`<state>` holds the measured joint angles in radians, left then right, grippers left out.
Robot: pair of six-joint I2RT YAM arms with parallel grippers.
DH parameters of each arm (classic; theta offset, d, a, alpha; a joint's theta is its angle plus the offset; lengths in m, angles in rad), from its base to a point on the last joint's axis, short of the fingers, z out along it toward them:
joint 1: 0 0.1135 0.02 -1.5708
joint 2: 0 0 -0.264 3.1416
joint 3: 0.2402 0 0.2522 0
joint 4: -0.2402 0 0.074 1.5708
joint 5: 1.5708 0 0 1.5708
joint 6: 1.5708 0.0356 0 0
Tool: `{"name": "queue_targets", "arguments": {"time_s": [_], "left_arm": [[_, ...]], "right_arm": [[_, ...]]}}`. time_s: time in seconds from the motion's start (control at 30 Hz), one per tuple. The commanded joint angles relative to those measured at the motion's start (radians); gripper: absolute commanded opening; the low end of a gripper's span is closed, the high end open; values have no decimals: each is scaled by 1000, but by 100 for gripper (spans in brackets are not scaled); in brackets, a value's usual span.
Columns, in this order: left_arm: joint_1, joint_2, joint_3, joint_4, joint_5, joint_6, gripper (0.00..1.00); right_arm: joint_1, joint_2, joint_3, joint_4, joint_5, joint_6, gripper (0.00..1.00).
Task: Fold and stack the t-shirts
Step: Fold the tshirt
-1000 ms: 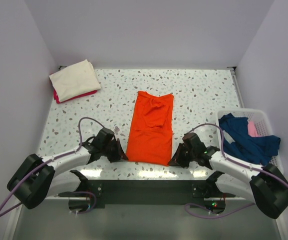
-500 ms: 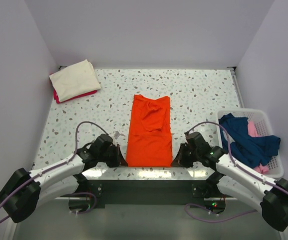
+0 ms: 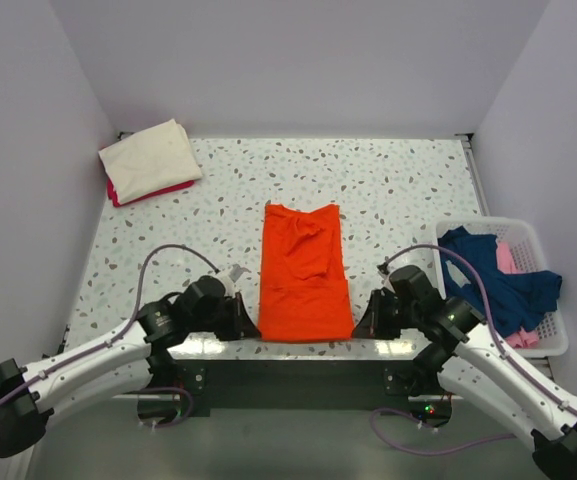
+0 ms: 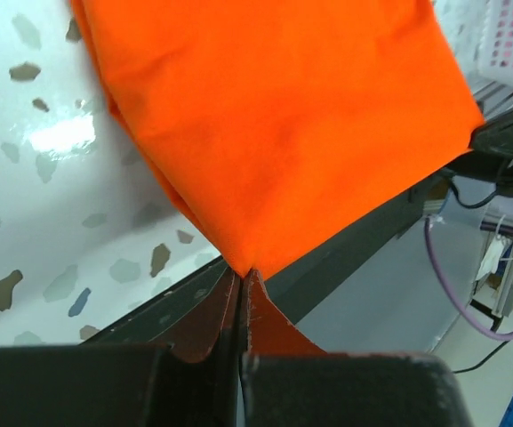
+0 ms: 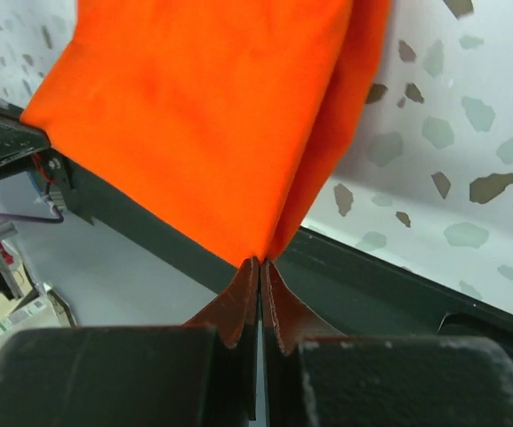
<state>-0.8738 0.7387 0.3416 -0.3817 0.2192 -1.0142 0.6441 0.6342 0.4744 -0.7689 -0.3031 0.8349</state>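
Note:
A bright orange t-shirt (image 3: 303, 272) lies folded lengthwise on the speckled table, its near edge at the table's front rim. My left gripper (image 3: 249, 327) is shut on its near left corner (image 4: 243, 262). My right gripper (image 3: 360, 326) is shut on its near right corner (image 5: 262, 253). Both corners are pinched at the fingertips and the cloth is pulled taut between them. A folded cream t-shirt (image 3: 150, 157) rests on a magenta one (image 3: 158, 192) at the far left. Navy blue (image 3: 493, 275) and pale pink (image 3: 507, 257) t-shirts lie crumpled in the basket.
A white lattice basket (image 3: 543, 322) stands at the table's right edge, close to my right arm. The dark front rail (image 3: 298, 385) runs just below both grippers. Pale walls enclose the table on three sides.
Both grippers drew the orange t-shirt's near edge toward the front of the table, sliding the whole shirt nearer. The right gripper closed fully on its corner.

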Motion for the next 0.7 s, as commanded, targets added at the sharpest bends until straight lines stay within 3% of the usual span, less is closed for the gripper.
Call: {"name": "queue_targets", "arguments": {"time_s": [0.0,0.4,0.67], "left_arm": [[-5,-2,114,-62,-43,-24,0],[2,183,364,-91,-121,51,0],[231,393,565,-39,11,184,0]], "right_arm": [[5,9,113,-113,30,-72,0],[2,188,355,-116,228,-143,0],[-52,504,599,-5,292,-253,0]]}}
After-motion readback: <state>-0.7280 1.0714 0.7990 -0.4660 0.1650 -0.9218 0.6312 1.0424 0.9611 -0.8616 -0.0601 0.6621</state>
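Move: The orange t-shirt's collar end, towards which its near hem is being taken, lies about 36 cm ahead of each hand, 11 cm to the left hand's right and 11 cm to the right hand's left, some 6 to 7 cm below them. The laundry basket is about 16 cm ahead of the right hand and 35 cm to its right. The folded stack lies about 50 cm ahead of the left hand and 30 cm to its left. The t-shirt's near hem, still pinched at its corners by both shut grippers, is lifted and carried forward over the shirt towards the collar end. The hands mostly rise at first, then swing increasingly forward, ending roughly 10 cm farther out and 8 cm higher; the left also drifts 3 cm right, narrowing the span, while the right wrist tilts some 15 degrees. ##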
